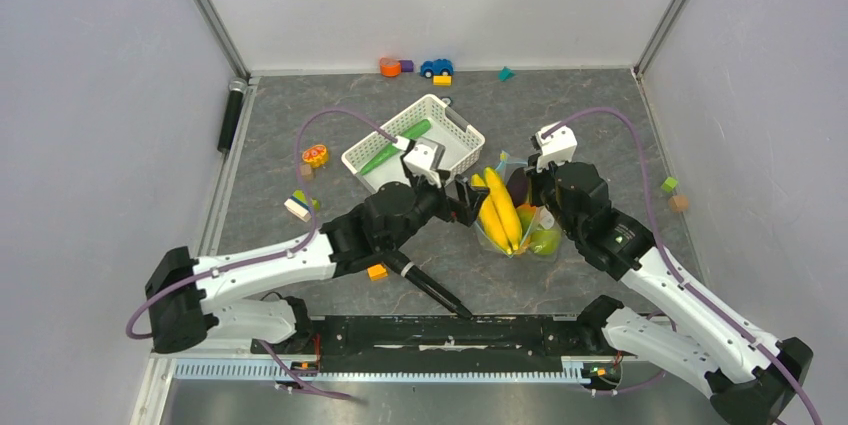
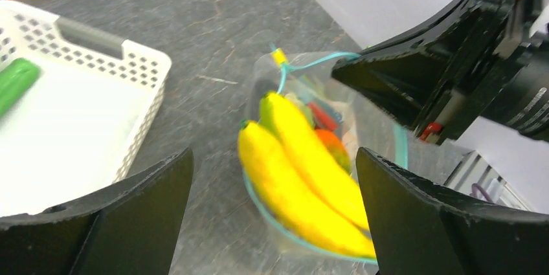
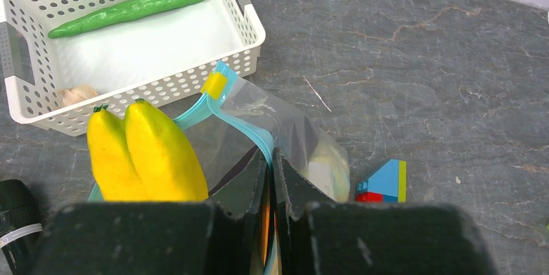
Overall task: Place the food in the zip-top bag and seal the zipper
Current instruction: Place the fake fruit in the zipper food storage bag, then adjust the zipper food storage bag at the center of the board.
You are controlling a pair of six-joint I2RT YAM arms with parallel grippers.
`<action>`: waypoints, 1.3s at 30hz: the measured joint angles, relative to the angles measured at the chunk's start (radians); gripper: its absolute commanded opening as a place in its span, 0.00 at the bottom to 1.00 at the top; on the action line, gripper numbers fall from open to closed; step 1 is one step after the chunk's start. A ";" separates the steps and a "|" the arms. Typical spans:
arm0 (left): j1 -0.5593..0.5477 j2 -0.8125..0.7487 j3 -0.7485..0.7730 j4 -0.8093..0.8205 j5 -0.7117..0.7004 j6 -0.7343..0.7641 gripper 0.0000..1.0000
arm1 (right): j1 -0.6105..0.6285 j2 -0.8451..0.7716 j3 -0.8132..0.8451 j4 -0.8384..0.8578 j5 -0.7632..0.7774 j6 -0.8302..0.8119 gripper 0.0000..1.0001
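Note:
The clear zip-top bag (image 1: 532, 235) lies mid-table with its mouth open. Its light-blue zipper (image 3: 259, 134) has a yellow slider (image 3: 213, 84). Yellow bananas (image 1: 500, 210) (image 2: 298, 171) (image 3: 149, 158) stick out of the mouth. An orange pepper (image 1: 525, 215), a green pear (image 1: 545, 241) and a purple eggplant (image 1: 518, 185) show inside. My right gripper (image 3: 272, 155) (image 1: 528, 185) is shut on the bag's zipper edge. My left gripper (image 2: 273, 155) (image 1: 470, 195) stands wide open just left of the bag, and the bananas show between its fingers without touching them. A green cucumber (image 3: 129, 8) (image 1: 395, 150) lies in the basket.
The white slotted basket (image 1: 455, 155) (image 3: 252, 29) stands right behind the bag, with a pale garlic-like piece (image 3: 78, 94) inside. A black microphone (image 1: 232, 115) lies at the left wall. Toy blocks (image 3: 385, 181) sit right of the bag. A toy car (image 1: 436, 67) and more blocks line the back.

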 measured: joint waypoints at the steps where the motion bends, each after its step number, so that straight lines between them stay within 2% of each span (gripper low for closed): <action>1: 0.000 -0.025 -0.015 -0.018 -0.012 -0.003 1.00 | 0.000 -0.002 0.000 0.000 0.000 0.000 0.11; 5: 0.000 -0.132 -0.071 -0.097 -0.041 -0.023 1.00 | 0.000 -0.002 0.000 0.000 0.000 0.000 0.11; 8: 0.000 -0.157 -0.071 -0.164 -0.060 -0.041 1.00 | 0.000 -0.002 0.000 0.000 0.000 0.000 0.11; 12: 0.000 -0.141 -0.068 -0.249 -0.030 -0.074 1.00 | 0.000 -0.001 0.000 0.000 0.000 0.000 0.11; 17: 0.000 -0.042 -0.029 -0.329 0.034 -0.128 0.99 | 0.000 -0.001 0.000 0.000 0.000 0.000 0.11; 19: 0.002 -0.001 -0.009 -0.352 0.062 -0.141 0.95 | 0.000 -0.001 0.000 0.000 0.000 0.000 0.11; 22: 0.004 0.024 -0.001 -0.367 0.086 -0.154 0.77 | 0.000 -0.001 0.000 0.000 0.000 0.000 0.11; 23: 0.006 0.028 0.000 -0.371 0.092 -0.160 0.73 | 0.000 -0.001 0.000 0.001 0.000 0.000 0.11; 28: 0.022 0.035 0.000 -0.372 0.109 -0.186 0.72 | 0.000 -0.002 0.000 0.000 0.004 0.000 0.11; 34: 0.045 0.097 0.001 -0.369 0.163 -0.216 0.48 | 0.000 -0.001 0.000 0.000 0.010 0.000 0.11; 38: 0.065 0.140 0.001 -0.372 0.212 -0.230 0.48 | 0.000 -0.002 0.000 0.000 0.011 0.000 0.11; 39: 0.069 0.143 0.002 -0.371 0.218 -0.232 0.51 | 0.000 -0.002 0.000 0.000 0.011 0.000 0.11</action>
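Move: The bag's left rim lies about 9 cm below the left hand, some 2 cm to its right and 1 cm back; the bananas rise out of the bag roughly 5 cm right, level ahead and 8 cm down. The basket is about 17 cm ahead and 13 cm left, the black microphone 12 cm back and 9 cm left, both on the table some 24 cm lower. For the right hand, still pinching the bag's other side, that left rim is about 11 cm left, 8 cm back and 6 cm below. Sinking about 13 cm to beside the bag's left rim, the left hand tips down and half closes. ##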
